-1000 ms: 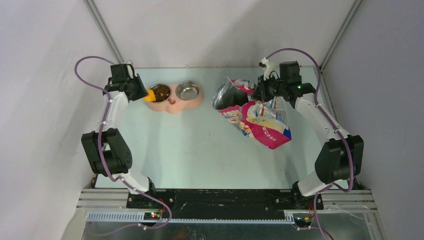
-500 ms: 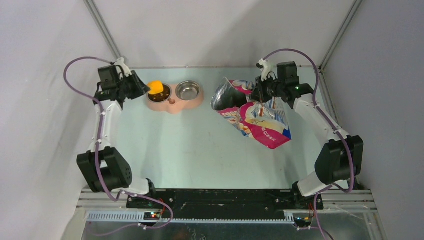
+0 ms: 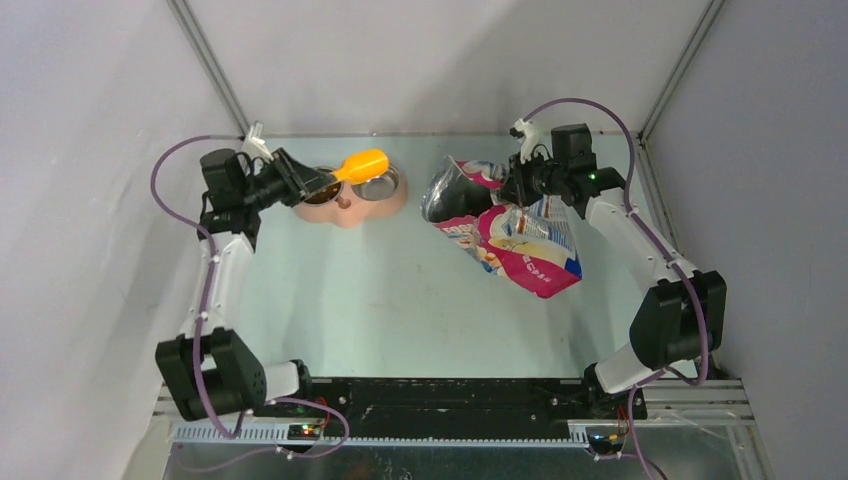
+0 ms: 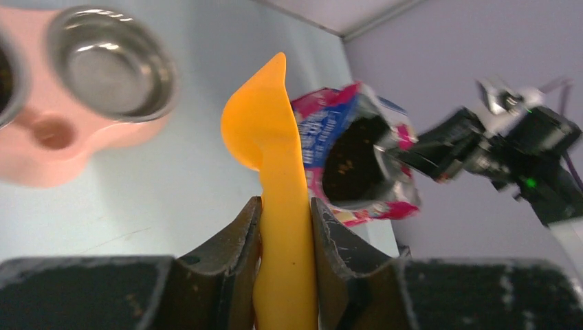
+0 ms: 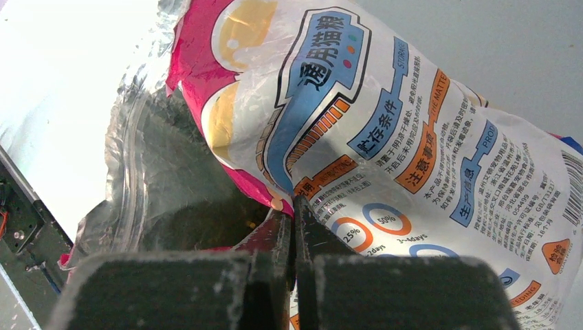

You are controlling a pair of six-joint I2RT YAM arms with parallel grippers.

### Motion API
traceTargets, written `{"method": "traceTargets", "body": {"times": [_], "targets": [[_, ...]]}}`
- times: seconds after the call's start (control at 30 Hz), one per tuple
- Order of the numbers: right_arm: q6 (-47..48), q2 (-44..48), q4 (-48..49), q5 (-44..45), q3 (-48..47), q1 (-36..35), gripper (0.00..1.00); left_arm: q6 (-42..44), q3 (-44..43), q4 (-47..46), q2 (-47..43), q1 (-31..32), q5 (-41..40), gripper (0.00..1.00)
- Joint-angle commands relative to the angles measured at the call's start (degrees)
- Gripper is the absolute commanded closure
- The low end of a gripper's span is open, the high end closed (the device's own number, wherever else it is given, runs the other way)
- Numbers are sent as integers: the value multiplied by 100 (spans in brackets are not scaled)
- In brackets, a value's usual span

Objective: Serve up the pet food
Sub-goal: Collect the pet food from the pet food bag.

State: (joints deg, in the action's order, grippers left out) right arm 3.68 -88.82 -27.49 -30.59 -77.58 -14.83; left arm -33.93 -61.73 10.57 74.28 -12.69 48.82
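My left gripper [image 3: 308, 180] is shut on the handle of an orange scoop [image 3: 362, 163], whose head hangs over the right one of the pink feeder's two steel bowls. In the left wrist view the scoop [image 4: 273, 130] stands edge-on between the fingers of the left gripper [image 4: 285, 206] and points toward the open bag [image 4: 357, 158]. Brown pet food [image 3: 322, 190] lies in the left bowl; the right bowl [image 3: 380, 182] holds none. My right gripper [image 3: 520, 185] is shut on the rim of the glossy bag [image 3: 515, 240], holding its mouth open. Dark kibble [image 5: 199, 220] shows inside, just beyond the right gripper [image 5: 294, 206].
The feeder stands at the back left of the pale green table [image 3: 400, 300], and the bag lies at the back right. Grey walls close in on both sides and behind. The right arm [image 4: 509, 144] shows past the bag in the left wrist view.
The left arm has lifted the scoop off the left bowl and swung it to the right, turning it to point toward the bag. The right arm and bag have barely shifted.
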Motion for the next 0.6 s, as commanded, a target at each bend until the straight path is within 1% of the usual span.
{"method": "traceTargets", "body": {"times": [0.0, 0.1, 0.13, 0.27, 0.37, 0.43, 0.57], "targets": [[114, 73, -199, 170, 70, -41, 100, -356, -356, -447, -581, 655, 291, 100], [108, 82, -196, 195, 73, -72, 100, -195, -554, -56, -585, 1120, -16, 100], [116, 83, -196, 199, 73, -86, 100, -59, -652, 24, -565, 1418, -85, 100], [139, 112, -193, 236, 75, -132, 100, 532, -912, 536, -367, 2064, -568, 100], [171, 119, -196, 290, 75, -169, 100, 910, -1096, 900, -103, 2384, -887, 100], [190, 131, -204, 317, 69, -191, 100, 1092, -1157, 1009, 41, 2662, -1029, 100], [226, 136, -209, 359, 75, -243, 100, 1433, -1254, 1222, 294, 2987, -1443, 100]]}}
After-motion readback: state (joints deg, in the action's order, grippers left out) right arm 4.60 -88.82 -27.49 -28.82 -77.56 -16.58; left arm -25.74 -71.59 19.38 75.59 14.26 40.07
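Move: The open mouth of the pet food bag lies some 26 cm to the left hand's right, about 2 cm farther out and roughly 10 cm lower. The empty bowl is about 11 cm ahead and 6 cm to the right of that hand, the filled bowl some 10 cm ahead and 8 cm to its left, both about 24 cm below. From the right hand, the mouth's middle is around 11 cm left, 2 cm farther out and slightly lower. Still gripping the scoop by its handle, the left hand swings about 15 cm to the right towards the bag's open mouth, drawing back some 4 cm and turning the scoop about 20 degrees clockwise; it arches up about 6 cm on the way past the empty bowl, then starts to sink again by roughly 4 cm. The right hand stays shut on the bag's rim and keeps the mouth held open, hardly moving. ##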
